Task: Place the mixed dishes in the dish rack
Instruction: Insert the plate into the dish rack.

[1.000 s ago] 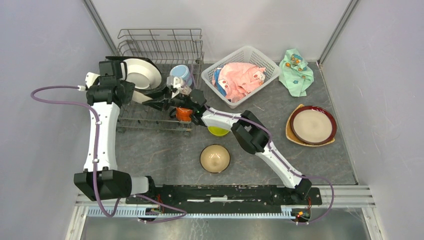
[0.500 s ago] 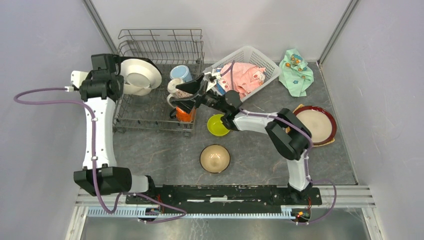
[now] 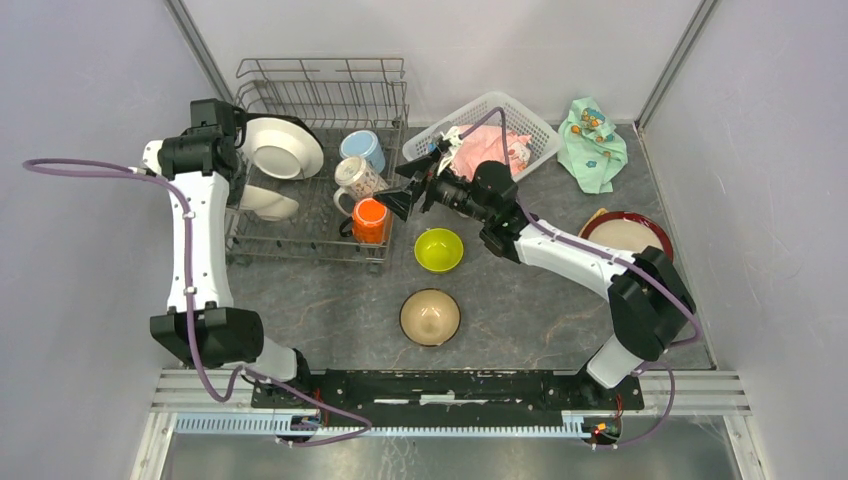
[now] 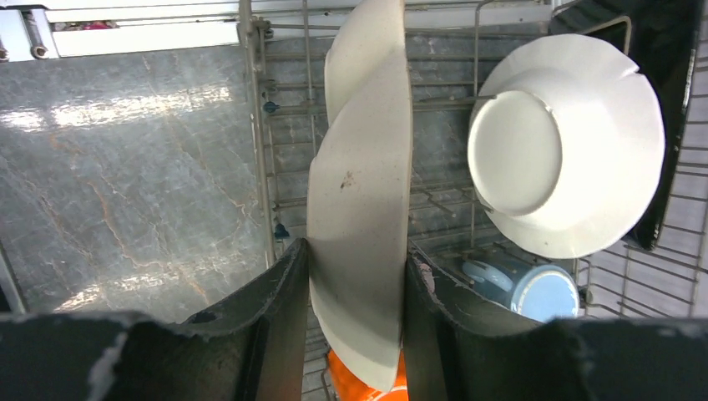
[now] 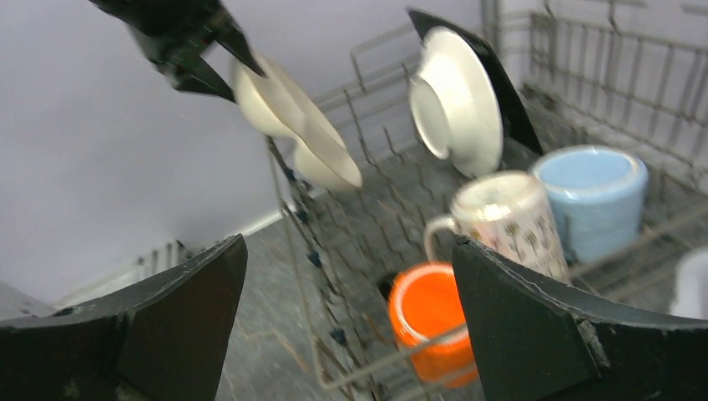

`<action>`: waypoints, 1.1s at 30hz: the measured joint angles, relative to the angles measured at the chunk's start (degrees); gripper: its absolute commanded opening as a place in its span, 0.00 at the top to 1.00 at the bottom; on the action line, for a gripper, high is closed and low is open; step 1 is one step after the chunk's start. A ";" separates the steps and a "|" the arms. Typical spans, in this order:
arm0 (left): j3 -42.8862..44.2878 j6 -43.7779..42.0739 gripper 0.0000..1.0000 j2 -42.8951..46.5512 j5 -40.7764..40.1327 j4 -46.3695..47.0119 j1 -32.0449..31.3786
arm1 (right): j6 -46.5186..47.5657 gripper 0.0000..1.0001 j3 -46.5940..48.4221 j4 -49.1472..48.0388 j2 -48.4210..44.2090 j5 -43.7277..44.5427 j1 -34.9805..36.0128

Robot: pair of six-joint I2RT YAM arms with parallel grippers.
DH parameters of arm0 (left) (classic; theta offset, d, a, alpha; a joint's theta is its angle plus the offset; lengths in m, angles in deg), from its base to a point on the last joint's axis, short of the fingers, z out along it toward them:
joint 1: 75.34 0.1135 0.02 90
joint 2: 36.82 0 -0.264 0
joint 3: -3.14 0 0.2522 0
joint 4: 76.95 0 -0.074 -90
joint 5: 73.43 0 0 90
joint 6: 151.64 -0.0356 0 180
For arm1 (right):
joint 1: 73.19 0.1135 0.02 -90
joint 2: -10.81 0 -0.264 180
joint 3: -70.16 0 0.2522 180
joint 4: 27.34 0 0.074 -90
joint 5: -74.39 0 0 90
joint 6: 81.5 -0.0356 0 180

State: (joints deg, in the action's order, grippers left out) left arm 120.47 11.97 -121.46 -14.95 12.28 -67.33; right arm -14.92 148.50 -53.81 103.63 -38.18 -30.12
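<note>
The grey wire dish rack [image 3: 390, 110] stands at the back left. In it are a white plate [image 3: 285, 148], a dark square plate [image 4: 668, 100], a light-blue mug [image 3: 362, 150], a patterned mug [image 3: 358, 178] and an orange mug [image 3: 370, 220]. My left gripper [image 4: 356, 248] is shut on the cream plate [image 4: 359, 192], held on edge over the rack's left side [image 3: 268, 203]. My right gripper [image 3: 408, 188] is open with nothing in it, just right of the rack, facing the orange mug [image 5: 426, 322]. A lime-green bowl [image 3: 439, 249] and a tan bowl [image 3: 430, 316] sit on the table. A red-rimmed plate [image 3: 625, 238] lies at the right.
A white lattice basket [image 3: 520, 110] holding a pink cloth [image 3: 475, 150] stands behind my right arm. A mint-green cloth [image 3: 592, 140] lies at the back right. Grey walls close in both sides of the table.
My right gripper opened, left the cream plate to my left gripper and drew back to the right. My left arm shifted the cream plate slightly nearer within the rack.
</note>
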 measured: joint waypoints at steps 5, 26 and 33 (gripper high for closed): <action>2.05 -0.59 0.98 -2.34 -0.15 -1.55 0.00 | 3.82 0.02 0.50 10.54 -0.04 2.25 -0.11; 9.40 -5.90 0.98 -12.52 -2.14 -2.67 0.20 | 9.27 0.02 0.50 18.88 -4.50 5.05 -0.07; 12.35 -7.65 0.98 -17.14 -3.02 -1.84 1.36 | 11.87 0.02 1.25 20.70 -4.50 6.67 -0.07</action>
State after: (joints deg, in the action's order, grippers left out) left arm 132.82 4.32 -138.60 -17.97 10.44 -65.97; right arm -3.05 149.74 -33.11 99.13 -31.51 -30.18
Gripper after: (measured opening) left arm 0.411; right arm 0.979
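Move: The left hand holds the divided plate above the dish rack; the open slot it is meant for lies about 6 cm ahead of this hand, 2 cm to its right and some 17 cm below. The white bowl stands about 13 cm ahead and 6 cm right, the orange mug level with the hand and roughly 21 cm right, the flowered mug 9 cm ahead and 20 cm right. From the right hand the slot is about 28 cm left, 6 cm ahead, 20 cm lower. Forward, about 5 cm, and with that some 3 cm down and nearly as much left, the left hand carries the divided plate towards the slot on the near side of the white bowl, its fingertips swinging back by roughly 10 degrees and keeping their pinch. The empty right hand, fingers wide open, dips about 5 cm, rises a little and drifts right, away from the plate, while its fingers tip downward. ##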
